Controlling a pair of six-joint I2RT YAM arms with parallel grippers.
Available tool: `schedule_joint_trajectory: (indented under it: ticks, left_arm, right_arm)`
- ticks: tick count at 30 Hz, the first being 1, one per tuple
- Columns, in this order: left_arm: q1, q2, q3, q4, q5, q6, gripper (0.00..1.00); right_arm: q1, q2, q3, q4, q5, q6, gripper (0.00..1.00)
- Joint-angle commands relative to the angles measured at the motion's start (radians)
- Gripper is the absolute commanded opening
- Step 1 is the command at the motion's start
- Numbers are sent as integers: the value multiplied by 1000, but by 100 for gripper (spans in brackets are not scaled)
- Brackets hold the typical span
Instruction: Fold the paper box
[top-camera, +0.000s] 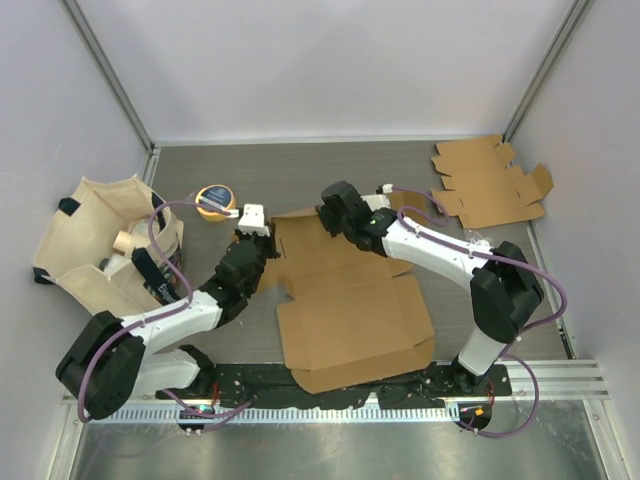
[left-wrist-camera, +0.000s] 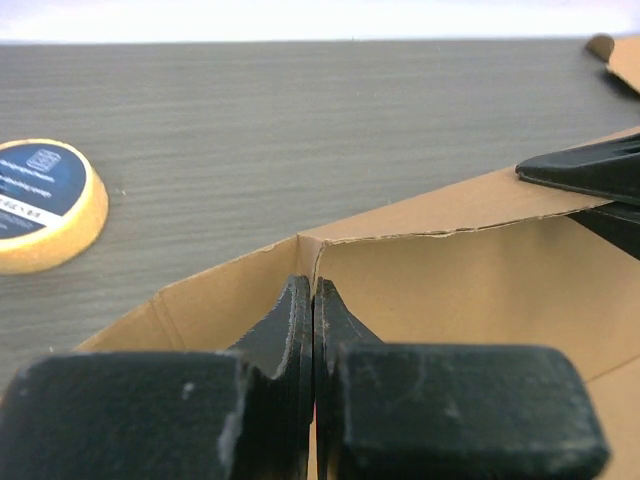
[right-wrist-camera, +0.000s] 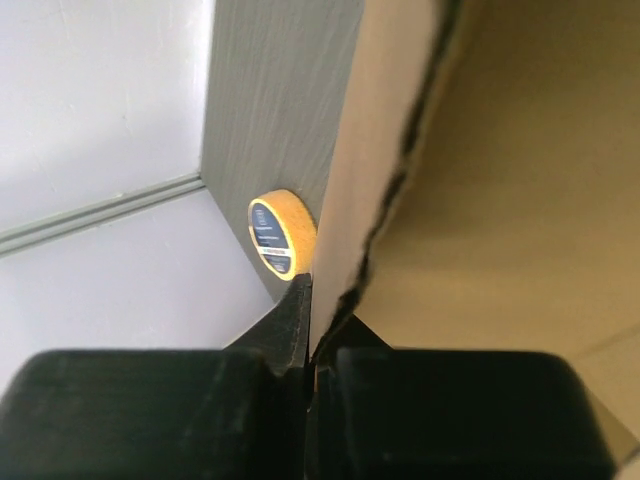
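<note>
The paper box (top-camera: 350, 310) is a brown cardboard blank lying mostly flat in the middle of the table, with its far-left walls raised. My left gripper (top-camera: 262, 245) is at the box's left edge. In the left wrist view its jaws (left-wrist-camera: 313, 290) are pressed together on a thin flap seen edge-on, where two raised walls (left-wrist-camera: 440, 270) meet. My right gripper (top-camera: 325, 215) is at the box's far edge, and its black fingers (left-wrist-camera: 590, 170) show on top of that wall. In the right wrist view it (right-wrist-camera: 318, 300) is shut on the upright cardboard wall (right-wrist-camera: 370, 180).
A yellow tape roll (top-camera: 213, 200) with a blue label lies just beyond the box's left corner. A beige canvas bag (top-camera: 100, 245) stands at the far left. A second flat cardboard blank (top-camera: 490, 182) lies at the back right. White walls enclose the table.
</note>
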Motion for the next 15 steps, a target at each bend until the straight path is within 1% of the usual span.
schedule_joint_trajectory:
  ticks: [1,3,6,7,8,9,10,11,12,15]
  left_arm:
    - [-13,-50,-56,82,-39,-25,0]
    - [-18,-84,-71,55,-33,-46,1]
    - [-24,-130,-87,15,-5,-94,3]
    - [-24,-141,-76,-1,-3,-101,4]
    - [-24,-150,-64,-34,-3,-103,7]
    - [-24,-150,-50,-51,-8,-97,13]
    - [-24,-148,-18,-62,-11,-79,16]
    - [-24,-136,1,-89,-20,-65,24]
    - [-22,-130,39,-105,-52,-57,27]
    - [-4,-86,112,-148,-109,-40,30]
  right_arm:
    - [44,-101,-152,152,84,-100,2]
    - [48,-138,-220,223,96,-128,1]
    - [49,-163,-310,406,93,-189,1]
    - [41,-160,-312,460,84,-198,1]
    - [36,-149,-309,486,73,-211,1]
    - [32,-125,-291,512,59,-232,1]
    - [24,-112,-285,577,33,-237,1]
    - [12,-100,-268,606,30,-241,2]
    - [3,-88,-257,629,19,-249,2]
    - [-34,-38,-225,716,-36,-266,4]
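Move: Pinched between the left fingers is the far-left corner of the paper box, and the right fingers already hold the back flap's rim, about 12 cm right of the left hand and 3 cm farther out at much the same height. The tape roll lies some 17 cm left of the left hand, 10 cm ahead and 14 cm below. The near panel's middle is roughly 21 cm back and 20 cm right of the left hand, about 13 cm lower. Dipping together, both hands draw the box corner and the back flap's rim back towards the base and down by about 2 cm each, then reverse. The right keeps its pinch on the rim, coming forward and rising some 3 cm while its fingertips tilt up about 15 degrees; the left eases up nearly as much and slightly forward, opening part-way around the corner. ##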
